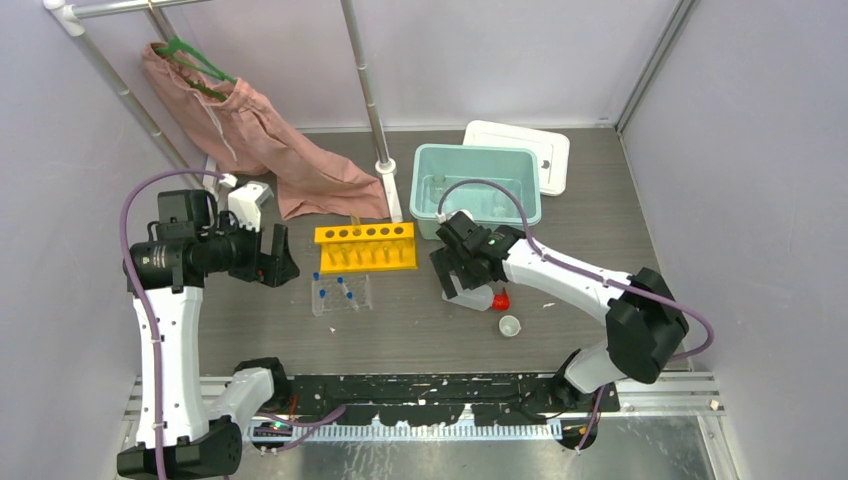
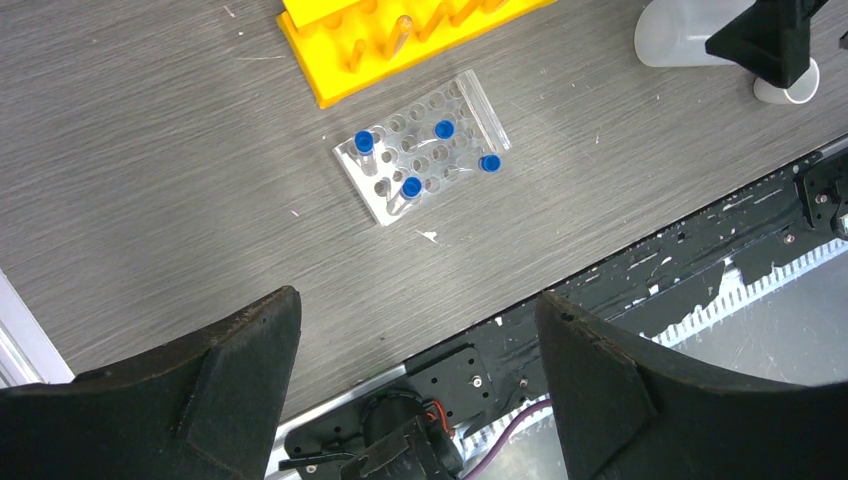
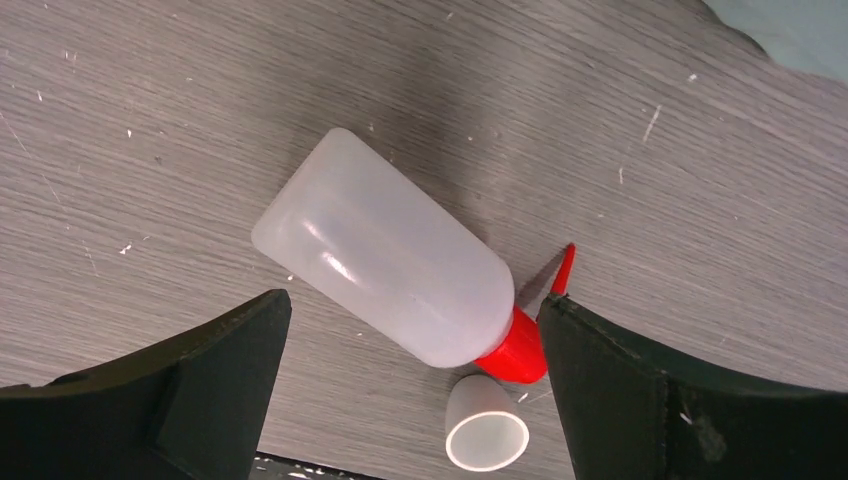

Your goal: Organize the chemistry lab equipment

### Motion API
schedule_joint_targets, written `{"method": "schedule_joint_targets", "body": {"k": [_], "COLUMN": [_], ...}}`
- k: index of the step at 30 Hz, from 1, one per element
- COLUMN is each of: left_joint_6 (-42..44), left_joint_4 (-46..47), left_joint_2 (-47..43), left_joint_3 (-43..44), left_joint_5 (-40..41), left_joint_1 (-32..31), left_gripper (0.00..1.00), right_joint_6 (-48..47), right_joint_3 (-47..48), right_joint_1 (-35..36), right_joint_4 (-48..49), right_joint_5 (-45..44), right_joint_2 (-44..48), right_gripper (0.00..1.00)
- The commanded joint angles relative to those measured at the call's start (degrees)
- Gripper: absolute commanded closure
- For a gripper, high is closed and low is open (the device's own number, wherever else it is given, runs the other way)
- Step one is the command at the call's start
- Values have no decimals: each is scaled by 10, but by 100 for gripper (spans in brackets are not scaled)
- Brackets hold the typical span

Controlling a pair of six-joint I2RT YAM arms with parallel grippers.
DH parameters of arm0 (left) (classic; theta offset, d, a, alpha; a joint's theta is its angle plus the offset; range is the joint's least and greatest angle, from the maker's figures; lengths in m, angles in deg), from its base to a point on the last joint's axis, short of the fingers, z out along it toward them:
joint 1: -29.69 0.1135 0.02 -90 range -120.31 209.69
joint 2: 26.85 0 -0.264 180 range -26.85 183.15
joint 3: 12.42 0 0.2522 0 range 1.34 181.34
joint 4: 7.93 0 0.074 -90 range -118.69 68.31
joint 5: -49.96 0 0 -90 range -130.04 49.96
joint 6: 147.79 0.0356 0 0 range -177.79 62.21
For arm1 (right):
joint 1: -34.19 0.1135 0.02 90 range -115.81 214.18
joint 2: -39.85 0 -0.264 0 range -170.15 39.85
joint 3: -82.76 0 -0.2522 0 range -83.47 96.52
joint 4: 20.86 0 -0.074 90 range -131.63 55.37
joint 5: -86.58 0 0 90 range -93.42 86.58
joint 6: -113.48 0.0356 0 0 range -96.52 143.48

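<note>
The white squeeze bottle with a red nozzle lies on its side on the table. My right gripper hangs open just above it, one finger on each side, touching nothing. A tiny white cup stands beside the nozzle. In the top view the right gripper covers part of the bottle. The clear well tray holds several blue-capped tubes, in front of the yellow tube rack. My left gripper is open and empty, raised left of the tray.
A teal bin with clear glassware inside stands at the back, with its white lid behind it. A pink cloth on a green hanger droops from the rail at the back left. A white post stands between the cloth and the bin.
</note>
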Motion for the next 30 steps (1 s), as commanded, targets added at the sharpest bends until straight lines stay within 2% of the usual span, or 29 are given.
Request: {"method": "schedule_joint_targets", "body": {"k": [1, 10, 21, 30], "left_joint_6": [2, 9, 5, 4], "left_joint_4": [22, 18, 17, 11], "left_joint_2": [-6, -9, -6, -2], "left_joint_3": [3, 2, 6, 14], "left_joint_5": [-14, -12, -12, -11], "left_joint_1": [-1, -1, -1, -1], "left_gripper": [13, 13, 13, 13], "right_joint_6": [-47, -63, -91, -118], "right_joint_3": [4, 3, 0, -1], "right_joint_1": [-1, -1, -1, -1], "right_joint_4": [83, 89, 81, 66], "right_joint_5": [38, 66, 5, -13], "right_joint_2": [-11, -84, -109, -120], "right_gripper": [0, 0, 2, 1]}}
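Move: The wash bottle lies almost under the right hand: its middle about 1 cm ahead, 2 cm to the right and 6 cm below, base end to the left, red cap to the right. The white cup stands roughly 6 cm back of it and 7 cm to its right; the teal bin's middle is some 22 cm ahead of it and 2 cm to its right. From the idle left hand the bottle is about 30 cm right, 5 cm ahead and 23 cm down. Downward, the right hand sinks about 6 cm around the bottle's base half, fingers kept wide open. It first slides about 2 cm left, then eases back right by 1.5 cm while creeping a centimetre forward; the wrist turns about 10 degrees counter-clockwise. One fingertip ends against the bottle's base end, nudging it rightward, the other beside its far side. ##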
